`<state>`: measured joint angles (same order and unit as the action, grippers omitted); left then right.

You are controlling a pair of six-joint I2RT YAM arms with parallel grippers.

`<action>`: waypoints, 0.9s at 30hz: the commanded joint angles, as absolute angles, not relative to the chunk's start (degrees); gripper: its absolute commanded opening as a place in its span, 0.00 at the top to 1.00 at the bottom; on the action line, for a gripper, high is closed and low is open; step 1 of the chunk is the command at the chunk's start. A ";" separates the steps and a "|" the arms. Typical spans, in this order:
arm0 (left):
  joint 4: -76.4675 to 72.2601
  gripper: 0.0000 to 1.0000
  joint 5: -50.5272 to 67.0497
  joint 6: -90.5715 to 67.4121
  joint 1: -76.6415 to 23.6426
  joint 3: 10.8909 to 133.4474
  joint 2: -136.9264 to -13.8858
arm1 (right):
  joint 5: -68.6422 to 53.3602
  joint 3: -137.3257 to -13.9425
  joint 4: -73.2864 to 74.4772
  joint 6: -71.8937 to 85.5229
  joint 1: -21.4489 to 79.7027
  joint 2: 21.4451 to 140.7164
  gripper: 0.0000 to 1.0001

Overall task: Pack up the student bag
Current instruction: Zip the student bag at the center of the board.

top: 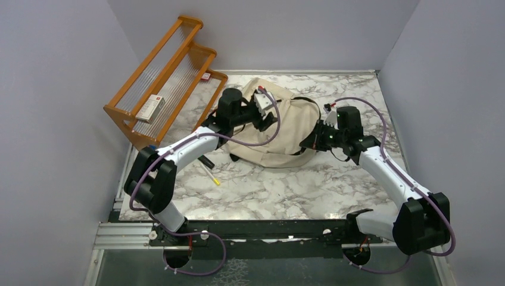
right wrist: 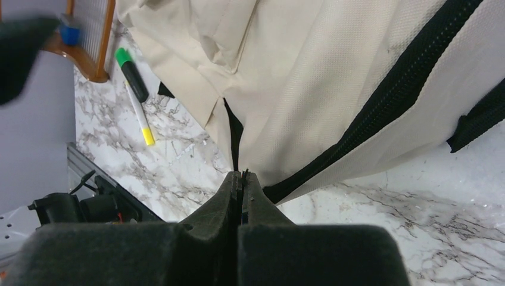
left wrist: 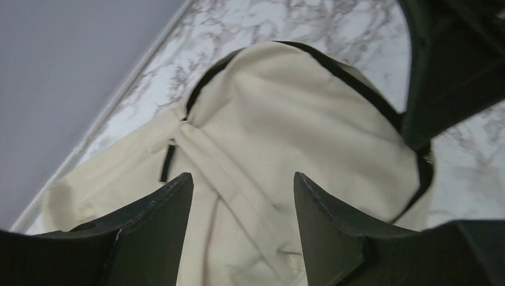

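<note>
The student bag [top: 289, 128], a soft beige backpack with black zipper lines, lies flat on the marble table. My left gripper [top: 266, 121] hovers over its left part. In the left wrist view it [left wrist: 244, 179] is open, with only beige cloth [left wrist: 280, 119] showing below the gap and nothing between the fingers. My right gripper [top: 311, 141] is at the bag's right edge. In the right wrist view it [right wrist: 241, 176] is shut, its tips pinching a thin black piece at the bag's edge [right wrist: 234, 134], beside a black zipper line [right wrist: 381, 101].
A wooden rack [top: 164, 83] holding a small box [top: 150, 108] leans at the back left. A green-capped marker [right wrist: 132, 74] and a yellow-tipped pen [right wrist: 142, 122] lie on the table [top: 286, 190] left of the bag. Grey walls close in both sides.
</note>
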<state>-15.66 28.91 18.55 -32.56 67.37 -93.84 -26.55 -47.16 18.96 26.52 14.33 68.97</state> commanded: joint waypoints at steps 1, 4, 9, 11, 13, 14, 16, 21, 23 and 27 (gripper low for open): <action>-25.24 0.36 37.19 14.67 -36.31 57.90 -91.10 | -25.87 -49.78 16.58 25.09 14.68 69.57 0.99; -28.98 0.36 35.12 13.52 -39.49 54.32 -90.54 | -28.59 -50.11 15.04 22.73 14.68 69.29 0.99; -40.26 0.36 27.52 8.90 -42.78 49.64 -90.65 | -31.88 -49.91 11.71 20.50 14.70 69.15 0.97; -43.94 0.35 26.12 7.24 -43.42 48.71 -91.35 | -32.08 -50.15 11.68 20.48 14.68 69.38 0.98; -46.76 0.35 25.76 5.65 -44.10 48.21 -92.15 | -31.95 -50.28 11.82 20.92 14.68 69.41 0.98; -47.97 0.35 25.75 4.98 -44.52 47.91 -92.63 | -31.91 -50.24 11.76 21.26 14.68 69.17 0.98; -50.09 0.35 24.63 3.08 -45.33 47.21 -93.80 | -31.84 -49.94 11.37 21.95 14.68 68.66 0.98; -56.01 0.35 21.73 -3.29 -46.69 44.34 -95.53 | -31.90 -48.56 9.41 24.37 14.73 66.85 0.98; -58.52 0.35 21.58 -4.44 -47.42 43.14 -96.19 | -32.06 -47.69 8.18 25.26 14.68 66.32 0.98; -62.02 0.36 19.88 -6.08 -48.61 41.34 -97.13 | -32.52 -47.26 7.56 25.57 14.69 65.83 0.98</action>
<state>-53.69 22.94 -1.80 -47.35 42.94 -96.03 -30.44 -47.70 11.92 24.25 14.33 67.72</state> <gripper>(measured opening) 0.647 0.026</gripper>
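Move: The zipper pull sits at the tips of the right hand's shut fingers, only about 1 cm back of and below its hand point. From the empty left hand, open above the bag, it lies roughly 11 cm back, 10 cm to the right and 9 cm lower. The black strap loop is some 4 cm ahead of the left hand and 13 cm to its right, about 14 cm below. The bag's left buckle is about 12 cm back and 14 cm left of that hand, roughly 20 cm down. The zip end beside the right fingertips is what the left hand closes in on: fingers staying wide open, it swings back about 11 cm, also right and down some 6 cm each, bobbing up 3 cm midway while its fingers tip up about 15 degrees. The right hand stays at the zip edge, easing up about 3 cm and tipping up slightly, fingers nearly shut. ##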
